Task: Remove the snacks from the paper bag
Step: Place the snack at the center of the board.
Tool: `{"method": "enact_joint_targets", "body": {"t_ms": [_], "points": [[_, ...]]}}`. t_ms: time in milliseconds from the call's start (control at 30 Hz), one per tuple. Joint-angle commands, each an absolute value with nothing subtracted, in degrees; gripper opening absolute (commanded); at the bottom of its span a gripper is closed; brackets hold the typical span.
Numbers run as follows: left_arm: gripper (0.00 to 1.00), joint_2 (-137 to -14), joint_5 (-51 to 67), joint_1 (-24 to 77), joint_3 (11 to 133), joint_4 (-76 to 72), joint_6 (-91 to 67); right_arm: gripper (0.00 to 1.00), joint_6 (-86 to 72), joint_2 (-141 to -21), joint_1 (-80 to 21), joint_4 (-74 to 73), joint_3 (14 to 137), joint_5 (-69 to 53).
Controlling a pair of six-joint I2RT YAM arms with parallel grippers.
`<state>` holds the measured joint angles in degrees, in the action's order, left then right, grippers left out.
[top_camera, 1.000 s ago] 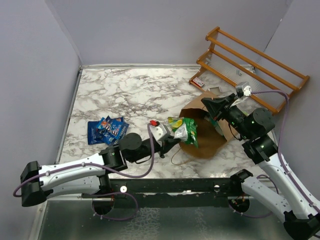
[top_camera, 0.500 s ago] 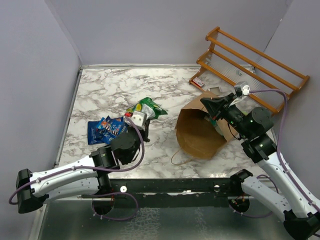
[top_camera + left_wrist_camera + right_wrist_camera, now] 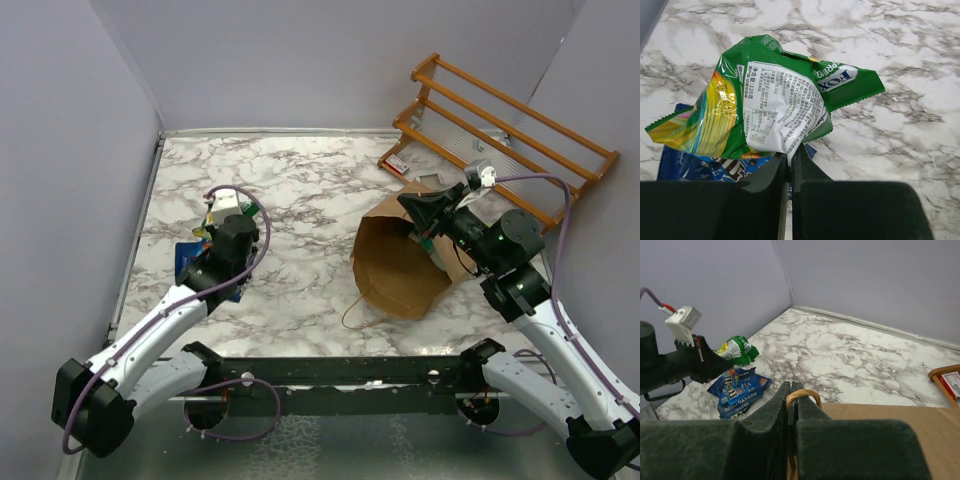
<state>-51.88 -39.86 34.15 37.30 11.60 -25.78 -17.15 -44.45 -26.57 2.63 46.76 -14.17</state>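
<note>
The brown paper bag [image 3: 400,265] lies on its side right of centre, its mouth facing left. My right gripper [image 3: 791,387] is shut on the bag's twisted handle [image 3: 802,394] and holds the upper edge up [image 3: 408,203]. At the left, my left gripper [image 3: 791,156] is shut on the corner of a green and yellow snack packet [image 3: 775,102]. It holds that packet just above the blue packets [image 3: 687,167] lying on the marble. The top view shows the green packet [image 3: 205,232] mostly hidden by the wrist. I can see the inside of the bag.
A wooden slatted rack [image 3: 510,130] leans in the back right corner, with a small red and white item [image 3: 397,163] at its foot. The bag's other handle loop [image 3: 355,315] lies on the table near the front. Grey walls close in the left, back and right.
My left arm has swung from the bag's mouth leftward with the green packet, ending over the blue packets. The right gripper and the bag have stayed put.
</note>
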Motion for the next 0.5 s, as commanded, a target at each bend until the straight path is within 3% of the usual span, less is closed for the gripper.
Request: {"method": "enact_joint_targets", "body": {"t_ms": [0,233,467], "points": [[0.00,-56.9,-32.9,26.5,45.0,16.2,-24.0,0.02,-15.8,-43.9,-26.6,3.3,48.7,-15.6],[0.00,-66.0,-27.1,17.8,51.8,20.8,-19.4,0.02,-14.8,-43.6,-26.6,2.5,48.8,-15.7],[0.00,-69.0,-26.6,15.2,50.4,18.3,-16.1,0.02,-14.6,-42.8,-26.6,2.3,48.1,-14.2]]}}
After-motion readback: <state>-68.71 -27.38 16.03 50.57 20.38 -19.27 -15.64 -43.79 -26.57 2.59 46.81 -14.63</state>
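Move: The left gripper already holds the green snack by its edge. Its spot, just past the far edge of the blue packs, lies about 8 cm ahead, 6 cm left and 13 cm below. The light blue pack is some 6 cm back and 3 cm left of this gripper, the dark blue pack about 5 cm back and 9 cm left, both some 15 cm below. From the right gripper the spot is roughly 10 cm ahead, 36 cm left and 29 cm below. Swing the left gripper left and forward with the green snack, about 5 cm each way, to bring it beyond the far side of the blue packs. Travel nearly level at first, then ease off the forward reach and sink a couple of centimetres towards the table. Tip the fingers down some 15 degrees throughout and keep them shut on the snack. ##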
